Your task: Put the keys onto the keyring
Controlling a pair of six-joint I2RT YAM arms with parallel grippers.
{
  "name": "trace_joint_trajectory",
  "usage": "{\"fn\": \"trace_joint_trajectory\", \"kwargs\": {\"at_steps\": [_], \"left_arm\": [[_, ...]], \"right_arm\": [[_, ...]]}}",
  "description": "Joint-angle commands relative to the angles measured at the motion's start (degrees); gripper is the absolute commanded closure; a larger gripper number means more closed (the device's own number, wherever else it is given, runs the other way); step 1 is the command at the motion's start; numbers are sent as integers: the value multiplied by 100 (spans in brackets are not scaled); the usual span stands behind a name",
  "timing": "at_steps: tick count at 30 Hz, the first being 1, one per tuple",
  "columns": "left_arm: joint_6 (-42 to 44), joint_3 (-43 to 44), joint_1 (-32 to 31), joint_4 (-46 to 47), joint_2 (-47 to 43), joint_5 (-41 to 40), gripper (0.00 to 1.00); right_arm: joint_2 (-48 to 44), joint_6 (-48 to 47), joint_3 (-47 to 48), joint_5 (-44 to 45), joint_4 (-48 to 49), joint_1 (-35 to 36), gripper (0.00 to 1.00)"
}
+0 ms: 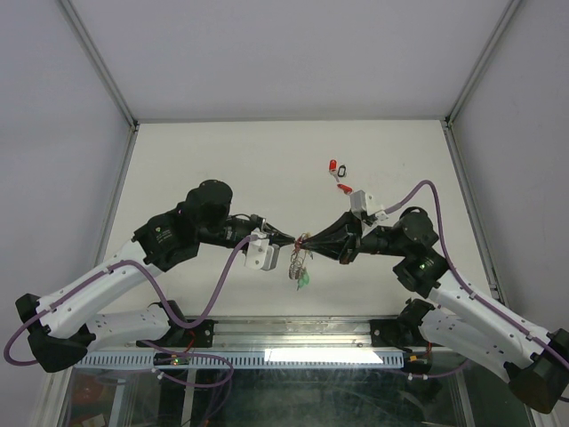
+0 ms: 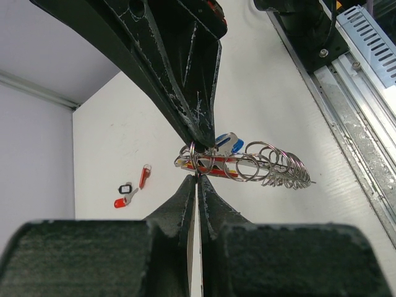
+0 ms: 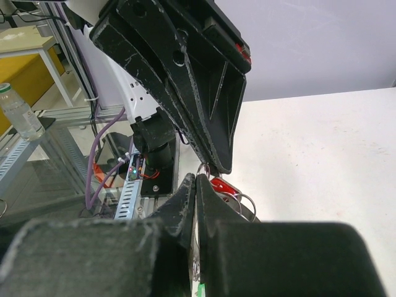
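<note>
The keyring (image 2: 260, 167), a bundle of silvery wire loops round a yellow and red bar, hangs in mid-air between both grippers over the table's front middle (image 1: 297, 262). A blue-tagged key (image 2: 228, 143) sits on it, and a green tag (image 1: 304, 281) dangles at its bottom. My left gripper (image 2: 197, 177) is shut, its tips pinching a thin wire loop (image 2: 193, 156) at the bundle's end. My right gripper (image 3: 196, 176) is shut on the same end from the opposite side, tip to tip with the left (image 1: 300, 239). A red tag (image 3: 223, 184) shows just behind its fingertips.
Loose keys lie on the white table behind the grippers: two with red tags (image 1: 333, 165) (image 1: 342, 187) and one with a black tag (image 1: 343, 165); they also show in the left wrist view (image 2: 129, 190). The aluminium rail (image 1: 293, 334) runs along the near edge.
</note>
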Motion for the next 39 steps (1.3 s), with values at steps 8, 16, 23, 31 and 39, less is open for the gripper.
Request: {"fn": "trace_joint_trajectory", "kwargs": {"at_steps": [8, 16, 23, 31, 39], "left_arm": [[62, 26, -63, 155, 31, 56, 100], [84, 90, -66, 155, 117, 169, 100], [88, 208, -62, 156, 199, 309, 100], [-22, 175, -65, 245, 8, -18, 84], [-634, -259, -63, 1066, -338, -59, 76]], "right_arm": [[-271, 118, 107, 226, 815, 4, 100], [-278, 234, 31, 512, 1048, 4, 100], [-185, 379, -148, 678, 1395, 4, 100], [-284, 228, -91, 588, 1121, 4, 100], [-342, 110, -40, 478, 882, 4, 100]]}}
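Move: Both shut fingertips meet at the keyring's top wire loop, which lies about 1 cm to the left hand's right at the same height, and about 1 cm to the right hand's left. The keyring hangs from there: a red key sits roughly 3 cm below the right hand and level with it otherwise, and the green key dangles some 10 cm below that hand and about 1 cm back. The right hand keeps its pinch on the keyring's loop and draws it up about 1.5 cm, then eases forward nearly 1 cm while its wrist tips the fingers up and turns clockwise, some 5 degrees each. The left hand, its fingers still shut at the loop, sinks about 1 cm with a slight drift to the right, stops, opens its fingers about a quarter of the way to let go of the wire, and then lifts by 1.5 cm or so with the open fingertips still close beside the loop. ##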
